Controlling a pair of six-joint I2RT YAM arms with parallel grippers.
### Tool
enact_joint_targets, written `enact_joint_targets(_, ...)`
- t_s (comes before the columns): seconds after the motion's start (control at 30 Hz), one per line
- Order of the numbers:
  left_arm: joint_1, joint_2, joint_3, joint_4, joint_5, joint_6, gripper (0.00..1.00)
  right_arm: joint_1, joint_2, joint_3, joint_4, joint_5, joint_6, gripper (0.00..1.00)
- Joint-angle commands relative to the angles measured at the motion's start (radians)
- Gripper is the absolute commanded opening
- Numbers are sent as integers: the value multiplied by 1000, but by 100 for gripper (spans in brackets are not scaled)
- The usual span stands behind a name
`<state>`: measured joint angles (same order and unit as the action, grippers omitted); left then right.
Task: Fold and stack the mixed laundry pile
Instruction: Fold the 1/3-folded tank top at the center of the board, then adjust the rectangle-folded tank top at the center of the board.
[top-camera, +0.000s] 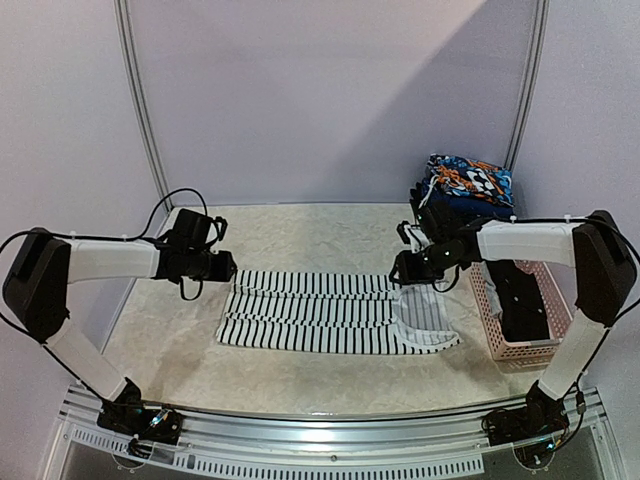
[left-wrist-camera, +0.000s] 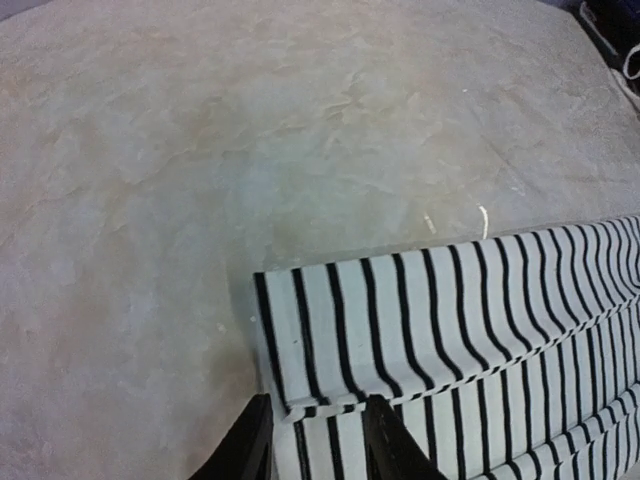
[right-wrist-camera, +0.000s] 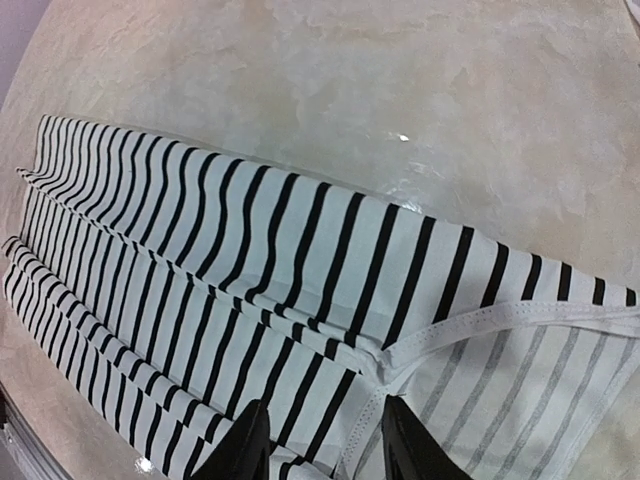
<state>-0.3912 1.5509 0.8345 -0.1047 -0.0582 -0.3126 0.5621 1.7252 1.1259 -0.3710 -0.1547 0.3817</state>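
A black-and-white striped garment (top-camera: 330, 315) lies flat on the table, folded lengthwise into a long band. My left gripper (top-camera: 228, 268) hovers over its far left corner. In the left wrist view the folded corner (left-wrist-camera: 400, 320) lies between the parted fingers of my left gripper (left-wrist-camera: 318, 445), flat and unpinched. My right gripper (top-camera: 400, 272) is over the garment's right end; its wrist view shows the white neckline trim (right-wrist-camera: 500, 318) just ahead of my right gripper (right-wrist-camera: 322, 445), which stands open. A plain black garment (top-camera: 525, 300) sits in the basket.
A pink lattice basket (top-camera: 490, 300) stands at the table's right edge, under the right arm. Behind it, a pile of dark cloth is topped by a blue-and-orange patterned piece (top-camera: 470, 180). Bare marbled tabletop (top-camera: 300, 230) stretches behind the striped garment.
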Motion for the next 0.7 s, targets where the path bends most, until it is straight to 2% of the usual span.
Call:
enact_joint_targets(0.0, -57, 74, 82, 11, 38, 15, 31, 7, 51, 62, 61, -36, 16, 34)
enact_joint_targets(0.3, -108, 227, 180, -8, 51, 15, 29, 7, 208, 124, 90, -60, 42, 21)
enact_joint_targets(0.67, -147, 216, 122, -19, 27, 3, 27, 21, 209, 61, 80, -47, 45, 19)
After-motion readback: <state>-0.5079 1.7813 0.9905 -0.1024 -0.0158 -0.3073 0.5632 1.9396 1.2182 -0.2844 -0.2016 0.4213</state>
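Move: The tank top lies some 6 cm below both my hands. The edge of its far flap, where my left hand is heading, is about 7 cm to its right and 2 cm ahead; the far left corner is straight ahead some 7 cm. For my right hand that flap edge is about 3 cm ahead and 3 cm left, the neckline corner 4 cm straight ahead, and the near flap's edge 5 cm back, 3 cm left. I bring both hands inward and down to the far flap. My left hand swings about 7 cm right, sinking late and turning slightly clockwise with its fingers a little open; my right hand first reaches forward and left, then drops some 5 cm, past the neckline corner, narrowing its fingers by about half. Both end close over the flap's edge; touch can't be seen. ##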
